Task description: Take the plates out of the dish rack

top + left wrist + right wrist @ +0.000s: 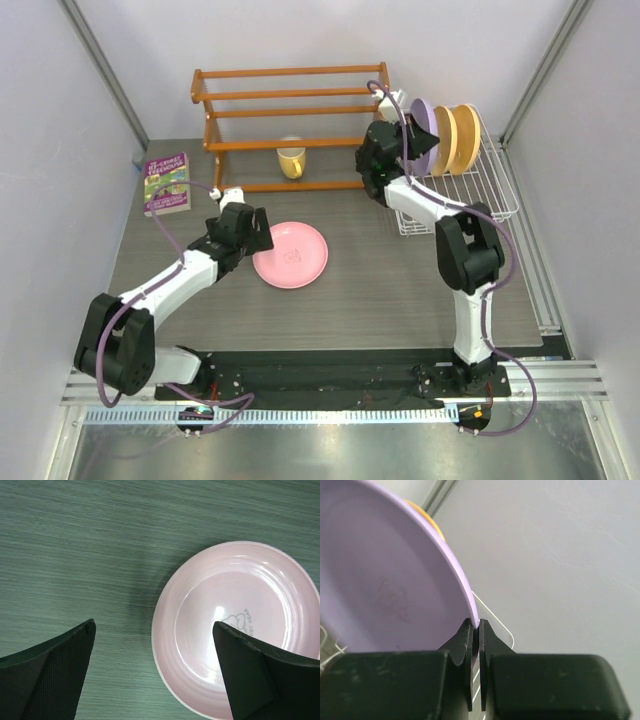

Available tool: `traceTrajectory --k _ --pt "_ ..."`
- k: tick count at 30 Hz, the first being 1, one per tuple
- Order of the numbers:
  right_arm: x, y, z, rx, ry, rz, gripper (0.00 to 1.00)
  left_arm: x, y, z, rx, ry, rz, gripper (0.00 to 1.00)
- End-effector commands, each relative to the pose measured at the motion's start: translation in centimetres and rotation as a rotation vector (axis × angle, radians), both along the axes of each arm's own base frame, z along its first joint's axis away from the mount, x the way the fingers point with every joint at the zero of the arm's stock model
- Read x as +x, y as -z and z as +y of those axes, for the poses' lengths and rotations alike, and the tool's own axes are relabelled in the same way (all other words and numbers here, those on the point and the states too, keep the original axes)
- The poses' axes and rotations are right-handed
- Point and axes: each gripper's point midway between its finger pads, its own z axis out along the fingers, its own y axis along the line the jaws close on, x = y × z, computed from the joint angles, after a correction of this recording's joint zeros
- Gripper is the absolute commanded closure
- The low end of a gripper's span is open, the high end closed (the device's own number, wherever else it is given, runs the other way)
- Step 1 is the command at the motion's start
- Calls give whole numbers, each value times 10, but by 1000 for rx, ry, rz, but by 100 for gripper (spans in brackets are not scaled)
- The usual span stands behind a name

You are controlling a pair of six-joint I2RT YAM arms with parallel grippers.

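The pink plate lies flat on the table, and in the left wrist view it fills the right half. My left gripper hangs over its left rim, open, holding nothing. The pale lavender plate is being lifted upright out of the white wire dish rack at the back right. My right gripper is shut on its rim, the edge pinched between both fingertips. The lavender plate fills the left of that view. The orange-yellow plate stands behind it in the rack, only its edge showing.
A brown wooden slatted shelf rack runs along the back wall, with a yellow mug on its lower level. A purple book lies at the far left. Grey walls close in on three sides.
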Motion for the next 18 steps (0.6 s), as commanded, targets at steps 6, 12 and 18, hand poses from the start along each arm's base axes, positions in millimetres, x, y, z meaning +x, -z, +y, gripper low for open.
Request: traceTrajectory --k 6,12,18 --pt "-62 -84 14 273 -206 -199 99 4 -50 -19 -135 59 -126 0" --pt "-100 -77 36 570 -474 -123 99 2 -72 -41 -249 143 -194 0" --pt "-138 -30 71 842 -653 -13 99 0 -96 -68 -384 240 -260 1"
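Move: The right gripper already pinches the purple plate. Its partner, the open left gripper, lies about 41 cm left, 16 back and 18 lower; the pink plate lies some 31 cm left, 19 back and 25 below. The nearer orange plate is about 5 cm right and 11 ahead, 12 lower. From the left gripper, the purple plate is some 40 cm right, 21 ahead and 12 up; the pink plate is 10 right, 2 back, 7 below. Draw the right gripper back about 11 cm with the purple plate still pinched, climbing 11 cm and then easing down 3 while drifting slightly left, away from the orange plates. Roll its left side up and swing the fingers counter-clockwise to point forward, some 45 degrees in all. Raise the open left gripper about 7 cm and shift it 4-5 cm right above the pink plate, tilting the fingers up and to the right, towards the purple plate. ##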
